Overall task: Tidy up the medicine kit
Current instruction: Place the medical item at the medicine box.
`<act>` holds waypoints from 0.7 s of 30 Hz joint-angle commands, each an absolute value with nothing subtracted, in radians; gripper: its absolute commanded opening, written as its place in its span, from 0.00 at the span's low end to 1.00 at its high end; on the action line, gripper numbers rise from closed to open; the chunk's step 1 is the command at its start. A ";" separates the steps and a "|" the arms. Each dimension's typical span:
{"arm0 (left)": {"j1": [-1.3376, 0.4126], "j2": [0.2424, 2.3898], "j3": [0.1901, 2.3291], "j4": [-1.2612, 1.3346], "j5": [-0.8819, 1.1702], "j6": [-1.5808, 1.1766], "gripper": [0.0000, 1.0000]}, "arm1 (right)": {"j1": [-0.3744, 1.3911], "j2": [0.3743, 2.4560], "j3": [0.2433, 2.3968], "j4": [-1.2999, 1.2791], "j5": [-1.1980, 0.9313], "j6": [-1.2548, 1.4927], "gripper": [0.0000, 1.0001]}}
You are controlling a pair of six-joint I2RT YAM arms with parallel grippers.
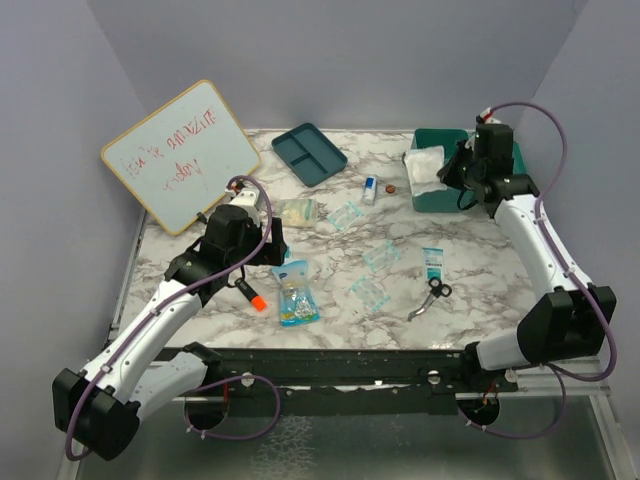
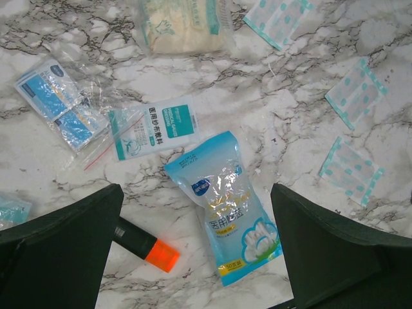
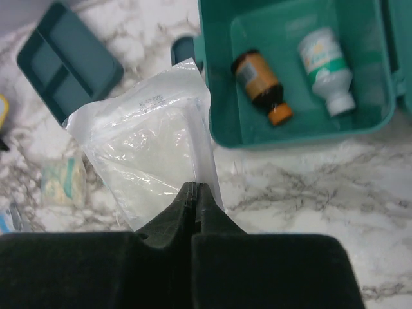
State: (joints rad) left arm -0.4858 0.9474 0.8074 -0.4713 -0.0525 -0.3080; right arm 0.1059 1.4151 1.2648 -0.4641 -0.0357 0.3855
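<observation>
The teal medicine kit stands open at the back right. The right wrist view shows the kit's wall, with a brown bottle and a white bottle lying inside. My right gripper is shut on the edge of a clear white packet, which hangs just left of the kit's rim. From above, that packet overlaps the kit's left side beside the right gripper. Over the table's left half, my left gripper is open above a blue cotton-swab pouch and holds nothing.
A whiteboard leans at the back left and a divided teal tray lies behind the middle. An orange-capped marker, gauze packets, plasters, scissors and a small bottle are scattered on the marble top.
</observation>
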 commanded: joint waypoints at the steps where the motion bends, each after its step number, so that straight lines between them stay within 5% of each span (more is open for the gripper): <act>1: -0.486 0.927 0.790 -0.459 -0.031 -0.300 0.99 | 0.106 1.503 1.415 -0.446 0.101 0.372 0.00; 12: -0.486 0.926 0.788 -0.457 -0.020 -0.301 0.99 | 0.052 1.878 1.800 -0.509 0.274 0.278 0.01; 21: -0.486 0.917 0.788 -0.457 -0.014 -0.301 0.99 | 0.051 2.048 1.851 -0.500 0.269 0.275 0.01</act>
State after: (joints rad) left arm -0.4858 0.9352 0.8017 -0.4713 -0.0410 -0.3080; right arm 0.0513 1.9968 1.8236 -0.4774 0.2562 0.2859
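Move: The right hand already pinches the white pouch by an edge, and the open medicine box's middle lies about 15 cm ahead, 6 cm to the right and 15 cm below it. In the box, the brown bottle lies some 15 cm ahead and 3 cm right of the hand, the white bottle 15 cm ahead and 9 cm right. The blue tube is about 11 cm ahead and 13 cm left, 19 cm lower. From the left hand, the box is about 26 cm ahead, 38 cm right and 11 cm lower. Still pinching the white pouch in shut fingers, the right hand swings it forward about 15 cm and 7 cm to the right, over the near rim of the medicine box. It rises some 5 cm on the way, then sinks about 8 cm towards the box, slowing, while the hand turns roughly 15 degrees clockwise and its left side dips. ##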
